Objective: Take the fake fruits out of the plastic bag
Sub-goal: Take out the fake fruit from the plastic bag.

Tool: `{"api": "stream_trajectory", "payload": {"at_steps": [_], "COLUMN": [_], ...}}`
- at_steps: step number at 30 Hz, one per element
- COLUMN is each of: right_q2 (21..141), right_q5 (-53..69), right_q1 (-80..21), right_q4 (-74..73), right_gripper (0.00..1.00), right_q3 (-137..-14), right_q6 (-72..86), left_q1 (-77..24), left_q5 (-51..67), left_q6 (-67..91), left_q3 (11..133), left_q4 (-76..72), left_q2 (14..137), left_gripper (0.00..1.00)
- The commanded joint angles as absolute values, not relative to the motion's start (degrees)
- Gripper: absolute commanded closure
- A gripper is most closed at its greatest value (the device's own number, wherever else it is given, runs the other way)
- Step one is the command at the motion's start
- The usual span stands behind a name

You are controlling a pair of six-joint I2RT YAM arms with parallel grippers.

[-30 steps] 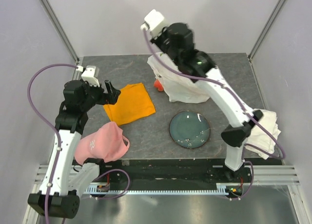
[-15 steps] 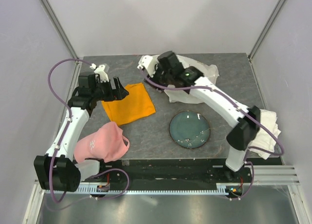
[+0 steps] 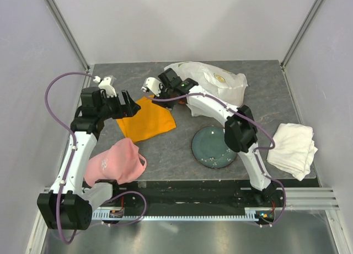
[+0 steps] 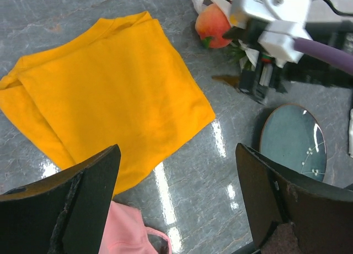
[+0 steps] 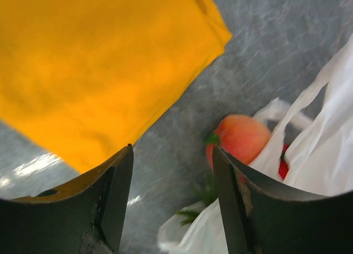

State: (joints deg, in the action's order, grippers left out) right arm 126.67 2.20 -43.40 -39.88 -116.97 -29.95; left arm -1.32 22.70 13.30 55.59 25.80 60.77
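The white plastic bag [image 3: 215, 84] lies crumpled at the back of the table. In the right wrist view the bag [image 5: 322, 154] has a peach [image 5: 240, 137] at its mouth, with green crown leaves [image 5: 205, 205] and a red piece [image 5: 284, 169] partly under the plastic. My right gripper [image 5: 174, 204] is open and empty, low over the bare table just left of the peach. It shows in the top view [image 3: 160, 88] and in the left wrist view [image 4: 256, 80], beside the peach [image 4: 212, 26]. My left gripper [image 4: 176, 204] is open and empty above the orange cloth's near edge.
An orange cloth [image 3: 148, 118] lies left of the bag. A blue-green plate [image 3: 214, 146] sits in front of the bag. A pink cap [image 3: 116, 161] lies at the front left. A folded white towel [image 3: 293, 149] lies at the right edge.
My right arm has come down from high over the bag, which was hanging up and now lies flat. Its gripper moved left to the bag's mouth. My left gripper shifted slightly.
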Motion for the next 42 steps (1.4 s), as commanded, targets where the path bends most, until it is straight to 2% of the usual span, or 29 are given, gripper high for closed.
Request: {"api": "stream_trajectory", "payload": {"at_steps": [1,6,9,17,26,29,30,31,35,42], "right_q2": [135.32,141.23,142.91,139.84,133.6,132.63,132.45,132.45,132.8,133.76], "right_q5": [-2.54,-7.72,-10.1,-14.76,-19.95,-19.69,-19.25,-19.07,-21.09,-22.24], "right_q1": [-43.68,-41.84,-40.61,-37.71,-37.35,-37.18,-37.18,-37.18,-37.18,-36.39], "right_q4": [-37.62,-37.27,-36.92,-35.25,-32.61,-36.01,-37.25,-38.74,-44.72,-45.44], "right_gripper": [0.32,0.31,0.3,0.29,0.23,0.2,0.12,0.09,0.07,0.08], "right_q3": [-126.2,-133.58,-134.03,-127.89,-118.57,-119.35,-119.96,-120.75,-122.44,-121.02], "right_q6": [-37.07,-37.62,-38.76,-39.11,-38.94,-37.36,-37.01,-37.0,-38.22,-39.29], "left_q1": [-0.18,-0.18,1.67,3.34,3.69,3.69,3.69,3.69,3.78,3.69], "left_q5": [23.64,23.82,23.91,24.7,26.1,26.54,26.72,26.81,27.33,28.3], "left_q6": [13.36,12.92,12.75,13.45,14.5,14.59,14.59,14.59,14.94,15.91], "left_q3": [54.58,54.23,54.14,52.21,51.77,51.77,51.77,51.85,51.15,50.53], "left_q4": [26.28,26.54,26.89,26.11,24.35,24.08,24.0,23.82,23.03,21.36], "left_q2": [59.33,58.71,58.54,58.18,59.94,60.29,60.29,60.47,60.73,61.52], "left_gripper": [0.08,0.08,0.08,0.08,0.08,0.08,0.08,0.09,0.09,0.09]}}
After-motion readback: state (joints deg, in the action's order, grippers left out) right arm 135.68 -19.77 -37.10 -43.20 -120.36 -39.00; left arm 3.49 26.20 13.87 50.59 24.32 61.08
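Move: Ahead of the right hand by about 9 cm, 5 cm to its right and 9 cm lower, the peach lies at the bag's mouth. The red pepper is 4 cm farther out and 4 cm farther right than the peach; the plastic bag's middle is about 14 cm ahead and 17 cm right of the hand. The orange cloth is level with the hand, 8 cm to its left. From the left hand the peach is roughly 19 cm ahead, 18 cm right and 19 cm below. Reaching forward about 10 cm while sinking some 7 cm, the right hand then sweeps 11 cm or so to the right and eases back and up a little, coming close over the peach. Its wrist tilts some 25 degrees so the fingers point more steeply down, and they open wider around the peach, without gripping. The empty left hand sinks about 3 cm. ##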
